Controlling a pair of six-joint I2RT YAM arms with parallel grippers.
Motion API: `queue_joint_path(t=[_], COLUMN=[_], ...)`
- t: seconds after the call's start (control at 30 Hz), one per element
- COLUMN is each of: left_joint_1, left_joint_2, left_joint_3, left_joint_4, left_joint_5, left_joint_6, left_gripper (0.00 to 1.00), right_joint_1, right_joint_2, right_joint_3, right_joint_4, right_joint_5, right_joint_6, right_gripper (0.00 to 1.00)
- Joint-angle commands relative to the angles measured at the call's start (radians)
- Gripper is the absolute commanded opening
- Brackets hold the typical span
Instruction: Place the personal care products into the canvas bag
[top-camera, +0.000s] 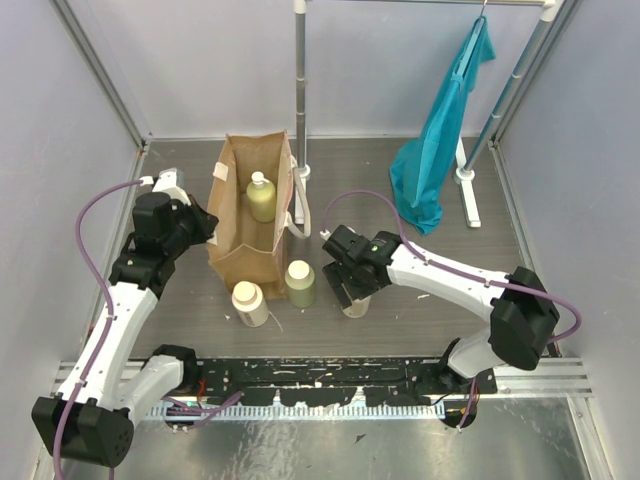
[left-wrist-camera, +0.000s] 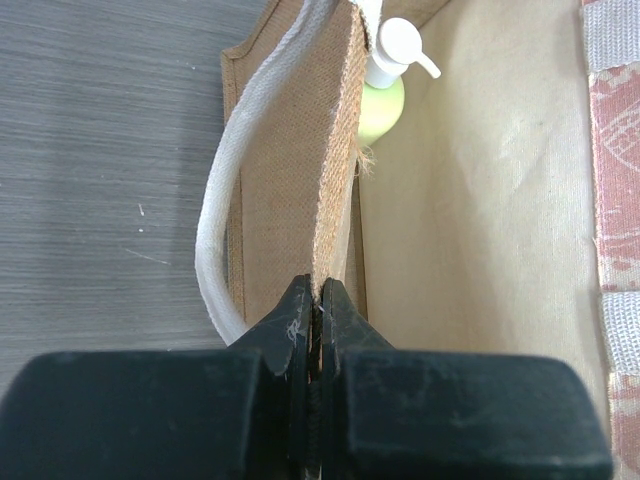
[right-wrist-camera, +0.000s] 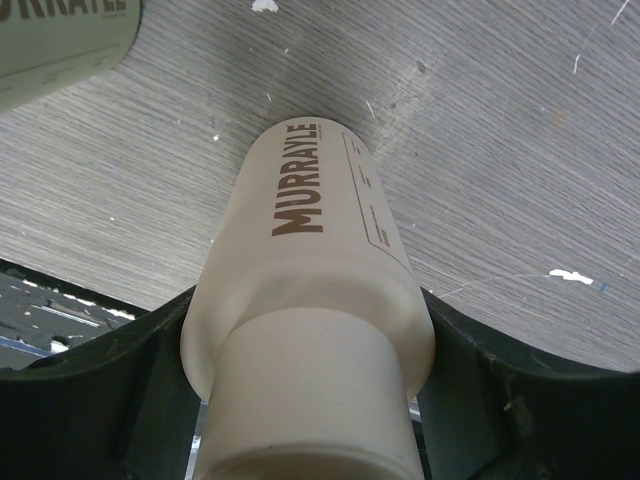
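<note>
The tan canvas bag stands open left of centre, with a yellow-green bottle inside it. My left gripper is shut on the bag's left wall. In the left wrist view the jaws pinch the wall's edge, beside the white strap and the bottle. My right gripper is shut on a cream bottle; the right wrist view shows the bottle between both fingers. A cream bottle and a yellow-green bottle stand in front of the bag.
A teal garment hangs from a rack at the back right, whose pole stands just behind the canvas bag. The rack's foot lies on the table. A black rail runs along the near edge.
</note>
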Motion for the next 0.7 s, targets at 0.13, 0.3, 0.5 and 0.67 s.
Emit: queue_joint_path(t=[0.13,0.3,0.5,0.67], left_joint_1=[-0.003,-0.003,-0.003,-0.003], left_joint_2=[-0.017,-0.009,-0.015,-0.022], left_joint_3=[-0.005,0.0,0.0,-0.001], left_joint_4=[-0.069,-0.075,-0.076,-0.078], left_joint_5=[0.017,0.018,0.018,0.018], left_joint_6=[0.013,0.013,0.011,0.008], left_gripper=[0.0,0.0,0.0,0.0], right_joint_1=[0.004,0.004,0.004,0.004], right_joint_2=[-0.066,-0.066,0.004,0.092], right_joint_3=[0.172,0.356,0.636,0.875], right_joint_4=[-0.095,-0.127,-0.141,-0.09], right_joint_5=[0.08,0.168,0.241,0.256], right_joint_6=[-0.046,-0.095,-0.196,-0.297], right_gripper=[0.2,0.14,0.07,0.04])
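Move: Ahead of the right hand, which already grips the white bottle, the canvas bag lies about 16 cm forward and 19 cm left, with its rim some 14 cm higher than the hand. The pump bottle stands inside it, roughly 19 cm forward and 18 cm left. On the table, the green bottle is 11 cm left and 2 cm forward; the other white bottle is 20 cm left and 1 cm back. From the left hand, the bag's middle lies about 8 cm right, 5 cm forward and 11 cm below. Lifting the white bottle off the table, the right hand rises about 20 cm, first almost straight up, then also forward some 8 cm and a little left towards the bag's mouth. Its fingers tip up and outward by about 25 degrees and keep their grip round the bottle. The left hand stays put, still pinching the bag's left rim. ##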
